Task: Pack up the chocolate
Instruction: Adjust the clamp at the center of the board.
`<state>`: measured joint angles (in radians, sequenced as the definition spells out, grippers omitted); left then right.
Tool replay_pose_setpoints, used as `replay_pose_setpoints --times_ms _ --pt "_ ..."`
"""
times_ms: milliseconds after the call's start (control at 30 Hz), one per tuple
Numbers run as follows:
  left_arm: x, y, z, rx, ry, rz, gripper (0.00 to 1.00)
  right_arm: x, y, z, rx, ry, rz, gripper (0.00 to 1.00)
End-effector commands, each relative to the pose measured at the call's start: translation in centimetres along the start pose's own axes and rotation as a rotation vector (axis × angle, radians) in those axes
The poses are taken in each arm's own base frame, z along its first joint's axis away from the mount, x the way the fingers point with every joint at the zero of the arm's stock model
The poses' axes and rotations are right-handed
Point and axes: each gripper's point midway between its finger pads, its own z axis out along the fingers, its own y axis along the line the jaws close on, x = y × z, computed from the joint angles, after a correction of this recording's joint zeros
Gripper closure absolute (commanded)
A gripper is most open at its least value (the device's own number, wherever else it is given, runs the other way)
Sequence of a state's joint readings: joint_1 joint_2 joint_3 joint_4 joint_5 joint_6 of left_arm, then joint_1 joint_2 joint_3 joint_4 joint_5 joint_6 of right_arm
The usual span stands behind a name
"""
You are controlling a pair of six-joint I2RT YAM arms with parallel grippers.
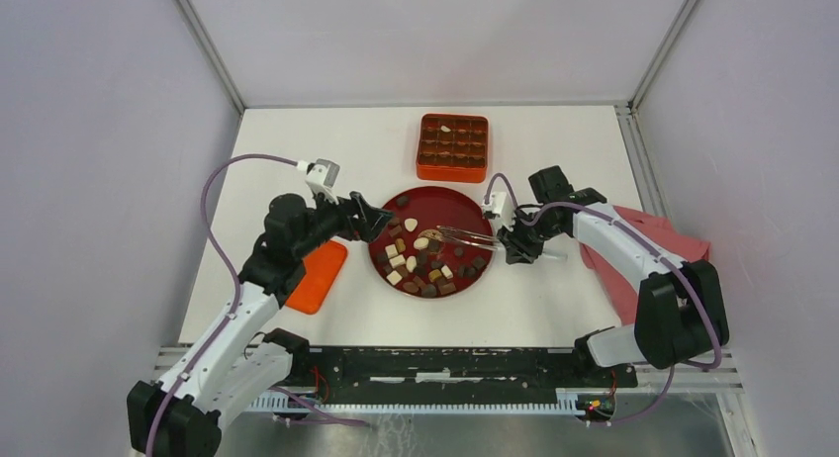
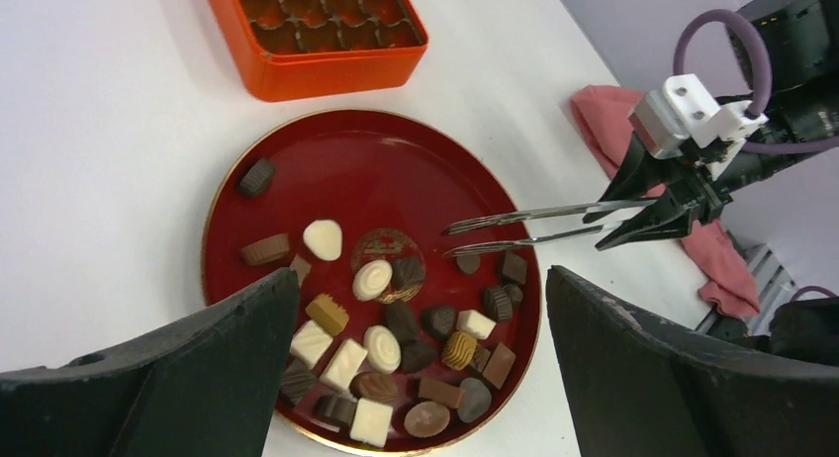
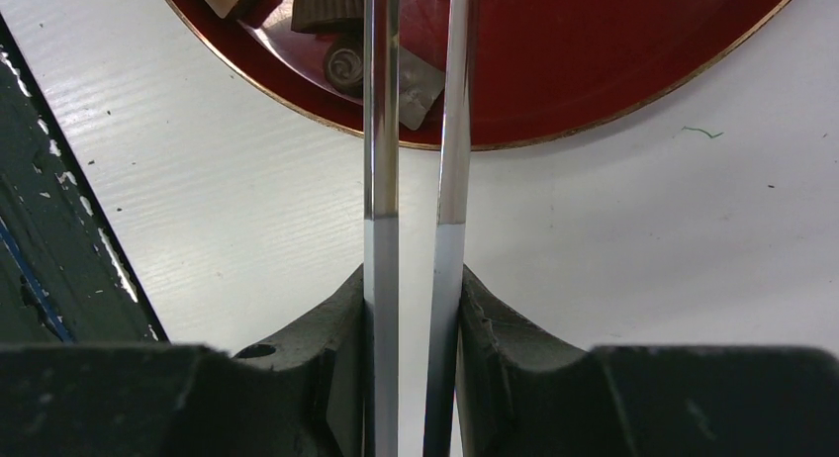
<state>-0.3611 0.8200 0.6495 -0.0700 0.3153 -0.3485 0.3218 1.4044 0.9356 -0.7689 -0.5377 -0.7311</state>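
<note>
Several dark, light brown and cream chocolate pieces (image 1: pixel 420 264) lie on the round red plate (image 1: pixel 450 205), mostly on its near half. They also show in the left wrist view (image 2: pixel 396 348). My right gripper (image 1: pixel 514 241) is shut on metal tongs (image 1: pixel 465 236), seen up close in the right wrist view (image 3: pixel 381 131). The tong tips are slightly apart and empty over the plate's middle (image 2: pixel 450 239). My left gripper (image 1: pixel 381 222) is open and empty at the plate's left edge. One cream piece (image 1: pixel 446 130) sits in the orange gridded box (image 1: pixel 452 146).
An orange lid (image 1: pixel 317 276) lies left of the plate under my left arm. A pink cloth (image 1: pixel 653 244) lies at the right under my right arm. The box stands just behind the plate.
</note>
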Motion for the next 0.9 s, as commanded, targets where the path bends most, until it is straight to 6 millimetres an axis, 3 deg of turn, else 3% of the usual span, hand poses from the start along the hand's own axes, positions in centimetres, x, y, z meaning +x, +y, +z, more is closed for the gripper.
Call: replay_pose_setpoints --times_ms 0,167,367,433,500,567,733,867 --pt "-1.1 -3.0 0.9 0.197 -0.114 -0.121 0.01 -2.7 -0.4 -0.8 0.007 -0.088 -0.009 0.64" --pt "-1.0 -5.3 0.0 0.379 -0.223 -0.392 0.01 -8.4 -0.5 -3.7 -0.061 -0.297 0.043 0.64" --pt "-4.6 -9.3 -1.6 0.504 -0.353 -0.264 0.00 -17.2 -0.1 -9.4 -0.157 -0.551 0.055 0.64" --pt "-5.2 -10.2 -1.3 0.507 -0.352 -0.219 0.00 -18.2 -2.0 -10.8 -0.033 -0.557 0.069 0.64" --pt "-5.2 -10.3 -0.6 0.475 -0.306 -0.181 0.00 -16.7 -4.8 -11.7 0.144 -0.513 0.108 0.64" --pt "-4.9 -10.1 -0.4 0.441 -0.273 -0.147 0.00 -13.4 -6.6 -11.9 0.219 -0.498 0.196 0.64" --pt "-4.0 -8.6 -0.3 0.350 -0.239 -0.085 0.00 -3.1 -8.1 -8.9 0.405 -0.333 0.327 0.64" --pt "-3.3 -8.3 -0.2 0.339 -0.217 -0.070 0.00 2.8 -8.6 -6.3 0.467 -0.234 0.444 0.64"
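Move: To the right hand's forward right, some 6 cm out and 8 cm across, lies the bare board it is taking the held tongs to, roughly 7 cm below. The red plate's middle is about 16 cm to its left and 1 cm ahead, the chocolate tray around 20 cm ahead and 12 cm left, the pink cloth some 27 cm right and 3 cm back. From the left hand the tongs' middle lies about 24 cm right, 3 cm back and 15 cm below. Lifting the tongs off over the plate, the right hand rises about 16 cm while going forward and a little left, then swings some 11 cm right and sinks again beside the plate, turning clockwise about 30 degrees with its grip kept. The empty left hand, still wide open, dips slightly while shifting right, then climbs about 11 cm, rolling its left side down. ##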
